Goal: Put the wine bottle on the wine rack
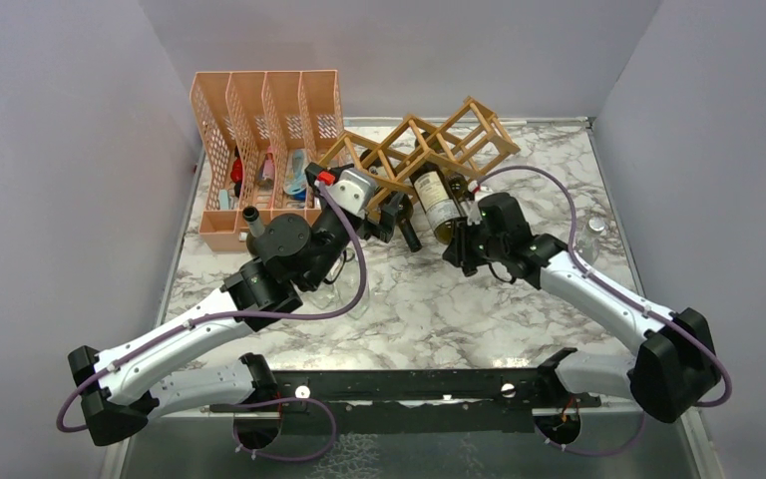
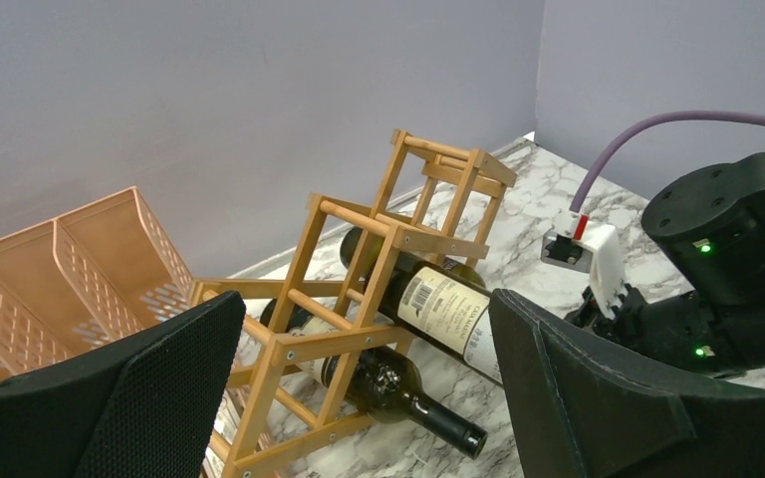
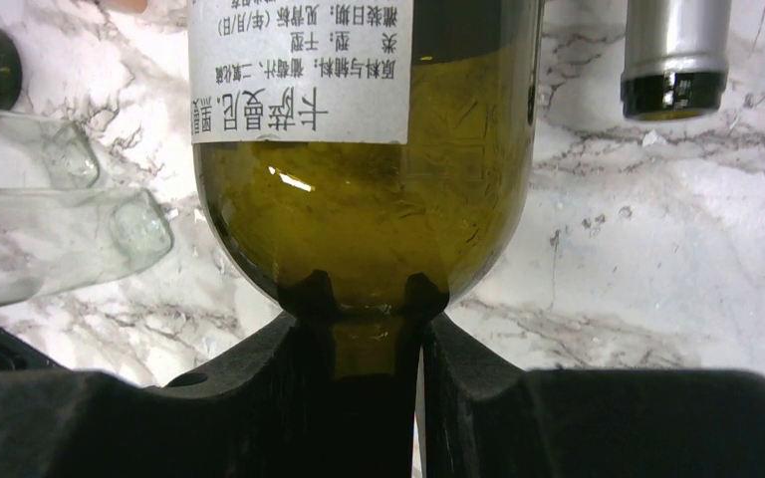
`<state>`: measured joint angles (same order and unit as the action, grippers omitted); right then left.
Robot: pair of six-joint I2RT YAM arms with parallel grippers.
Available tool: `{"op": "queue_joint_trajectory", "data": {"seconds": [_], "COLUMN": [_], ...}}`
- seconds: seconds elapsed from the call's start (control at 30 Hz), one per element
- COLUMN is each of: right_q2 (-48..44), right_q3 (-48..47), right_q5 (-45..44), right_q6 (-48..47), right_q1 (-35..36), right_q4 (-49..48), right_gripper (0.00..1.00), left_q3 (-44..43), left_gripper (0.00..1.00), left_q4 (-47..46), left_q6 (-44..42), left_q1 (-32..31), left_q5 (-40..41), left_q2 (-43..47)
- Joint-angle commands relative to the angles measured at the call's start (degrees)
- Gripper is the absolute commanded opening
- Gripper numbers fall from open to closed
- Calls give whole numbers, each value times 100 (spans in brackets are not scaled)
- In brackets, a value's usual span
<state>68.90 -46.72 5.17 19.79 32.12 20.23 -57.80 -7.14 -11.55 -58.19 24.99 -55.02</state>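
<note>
The light-brown wooden wine rack [image 1: 429, 140] [image 2: 359, 229] stands askew at the back of the marble table. A green wine bottle [image 1: 437, 205] [image 2: 448, 309] [image 3: 369, 189] with a white label lies tilted in one of its upper cells, with its neck end sticking out toward the front. My right gripper [image 1: 464, 239] [image 3: 364, 299] is shut on that neck. A second dark bottle [image 2: 398, 383] lies in a lower cell, its neck pointing out. My left gripper [image 1: 391, 215] [image 2: 364, 319] stands open just in front of the rack with nothing between its fingers.
An orange perforated file organiser [image 1: 259, 130] holding small items stands at the back left, beside the rack. Clear glass pieces [image 3: 60, 229] lie on the marble near the held bottle. A foil-capped bottle neck [image 3: 675, 50] shows at the right wrist view's top right. Grey walls enclose the table.
</note>
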Motion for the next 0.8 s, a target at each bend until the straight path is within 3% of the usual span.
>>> {"op": "queue_joint_trajectory", "data": {"seconds": [0.0, 0.33, 0.77], "right_q2": [309, 1297, 2135], "right_q3": [-517, -1381, -2602], "right_q5": [39, -133, -329], "right_q6": [-364, -989, -1390], "right_q1": [9, 14, 13], "right_q4": [-970, -885, -95], "right_gripper": [1, 2, 19], "left_q3": [-230, -267, -270], "left_gripper": [99, 99, 99], "left_q4": [39, 205, 388], "left_q6": [85, 88, 118], "left_q1": [-9, -8, -8], "left_q5": [-83, -92, -87], "left_q2": [47, 135, 291]}}
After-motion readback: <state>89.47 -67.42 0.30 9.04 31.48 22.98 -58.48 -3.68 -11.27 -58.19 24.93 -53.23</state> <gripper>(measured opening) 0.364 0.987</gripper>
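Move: About 19 cm ahead of the right hand, 8 cm to its left and a couple of centimetres higher is the rack's middle upper slot; the hand already has the wine bottle by the neck, base-first in the opening. Lower down, two racked bottles flank the path: the right one some 18 cm ahead and 1 cm left, the left one about 14 cm ahead and 15 cm left. From the left hand, the slot is roughly 21 cm ahead, 10 cm right and 24 cm below. Pushing the wine bottle deeper into the middle upper slot, the right hand travels nearly level, some 8 cm forward and about 2 cm left, the leftward part mostly early on. The fingers keep their hold on the neck while the wrist rolls about 10 degrees, left side sinking, and the hand passes above the neck of the right-hand racked bottle's neighbouring gap. ##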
